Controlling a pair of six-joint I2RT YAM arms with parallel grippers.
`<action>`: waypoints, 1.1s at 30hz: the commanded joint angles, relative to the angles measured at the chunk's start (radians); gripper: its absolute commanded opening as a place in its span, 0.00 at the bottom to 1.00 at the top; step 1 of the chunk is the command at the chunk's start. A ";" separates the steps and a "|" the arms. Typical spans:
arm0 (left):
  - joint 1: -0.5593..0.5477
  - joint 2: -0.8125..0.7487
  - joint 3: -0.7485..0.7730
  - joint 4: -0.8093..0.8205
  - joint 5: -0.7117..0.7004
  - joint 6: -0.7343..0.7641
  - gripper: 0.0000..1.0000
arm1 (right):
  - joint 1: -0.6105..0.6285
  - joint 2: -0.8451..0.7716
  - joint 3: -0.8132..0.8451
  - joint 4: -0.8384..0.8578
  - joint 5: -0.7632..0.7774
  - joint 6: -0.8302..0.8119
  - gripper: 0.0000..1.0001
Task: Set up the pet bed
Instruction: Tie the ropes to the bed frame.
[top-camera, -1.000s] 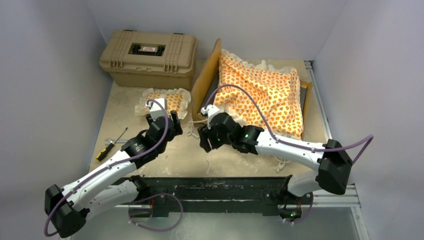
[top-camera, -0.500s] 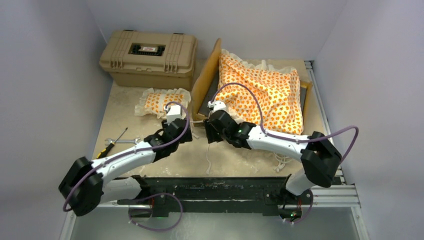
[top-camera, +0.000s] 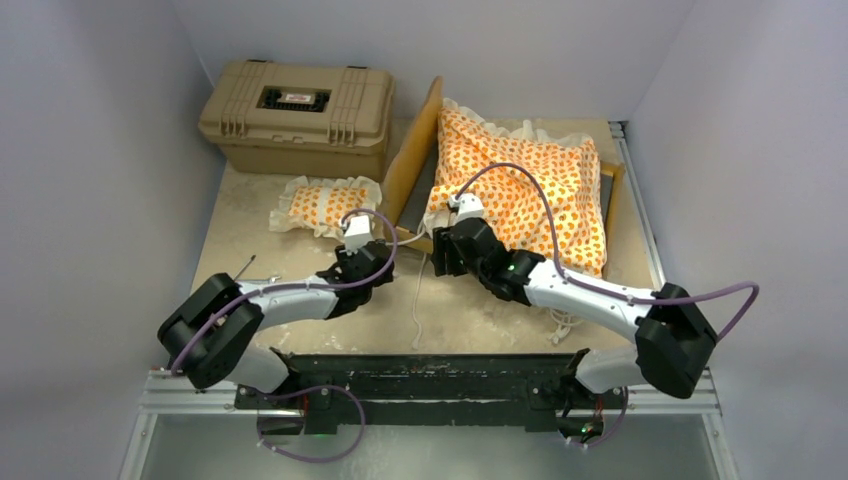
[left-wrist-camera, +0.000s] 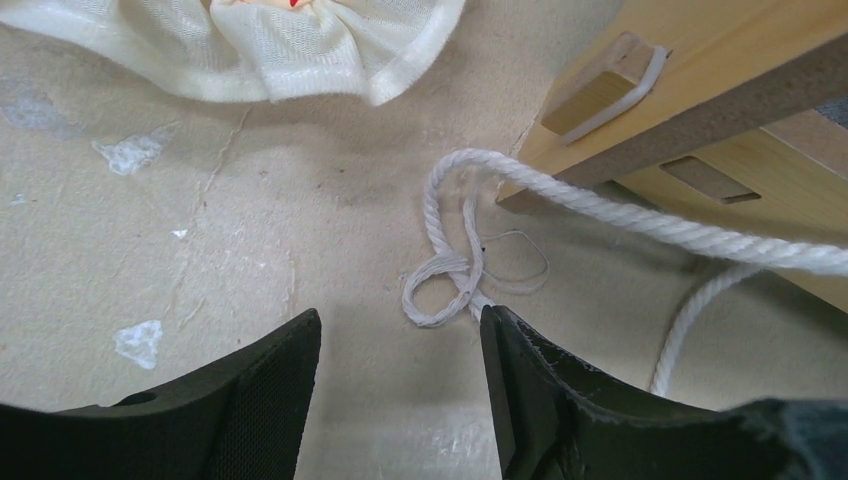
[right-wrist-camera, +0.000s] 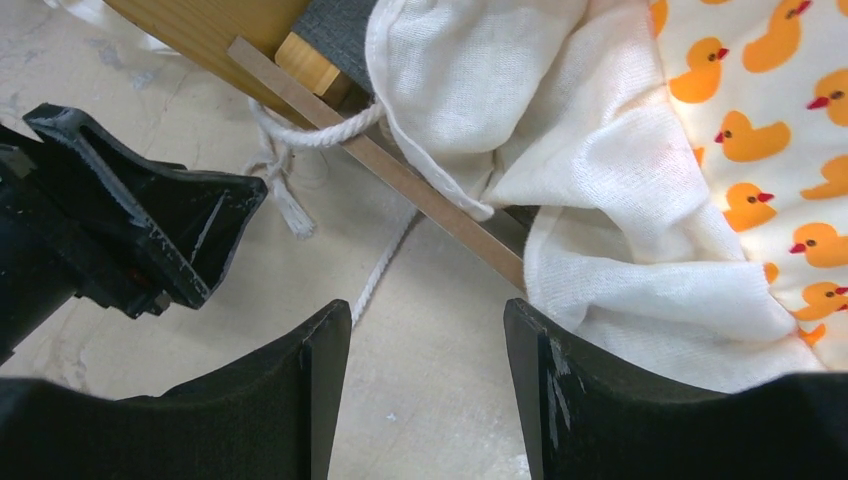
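The pet bed's light-wood frame (top-camera: 413, 165) stands at the back right, and its orange duck-print mattress cushion (top-camera: 530, 185) lies bunched and crooked over it. The matching small pillow (top-camera: 325, 205) lies on the table left of the frame. My left gripper (top-camera: 380, 262) hangs open low over the table by the frame's near left corner (left-wrist-camera: 700, 80), with a knotted white rope end (left-wrist-camera: 445, 290) just ahead of its fingertips. My right gripper (top-camera: 440, 262) is open beside the frame's near rail (right-wrist-camera: 400, 180), next to the cushion's white ruffle (right-wrist-camera: 600, 180). Neither holds anything.
A tan plastic hard case (top-camera: 295, 115) stands at the back left. White cord (top-camera: 415, 310) trails from the frame across the table toward the near edge. A screwdriver tip (top-camera: 245, 265) shows beside the left arm. Walls close in on three sides.
My left arm swung right, away from the pillow, toward the frame's near corner. My right gripper moved up and right to the frame's near rail. Both stayed open.
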 joint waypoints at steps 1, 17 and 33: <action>-0.001 0.044 -0.012 0.145 -0.055 -0.032 0.59 | -0.011 -0.064 -0.040 0.050 0.018 -0.013 0.62; -0.014 0.172 0.051 0.002 -0.023 -0.053 0.00 | -0.018 -0.097 -0.051 0.073 -0.007 -0.014 0.62; -0.038 -0.206 0.097 -0.497 0.378 0.090 0.00 | -0.018 -0.101 -0.059 0.114 -0.068 -0.051 0.62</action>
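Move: The rope's knotted loop lies on the table about 3 cm ahead of the open left fingers, 1 cm to the right and 3 cm below. The bed frame's near corner stands some 7 cm ahead of that hand and 4 cm to its right; the small pillow lies about 10 cm ahead and 9 cm left; the second rope strand's middle is 8 cm back and 8 cm right. From the right hand the loop is about 12 cm left, 3 cm ahead and 12 cm down. Ease the left gripper forward and down about 2 cm each to the rope's knotted loop, shut the fingers fully and pinch its end at the table, then draw the rope back towards the base by about 7 cm, away from the bed frame corner, rising some 2 cm late in the pull as the fingers tip down. Keep the right gripper open and empty, shifting it slightly right and lifting it about 2 cm. ##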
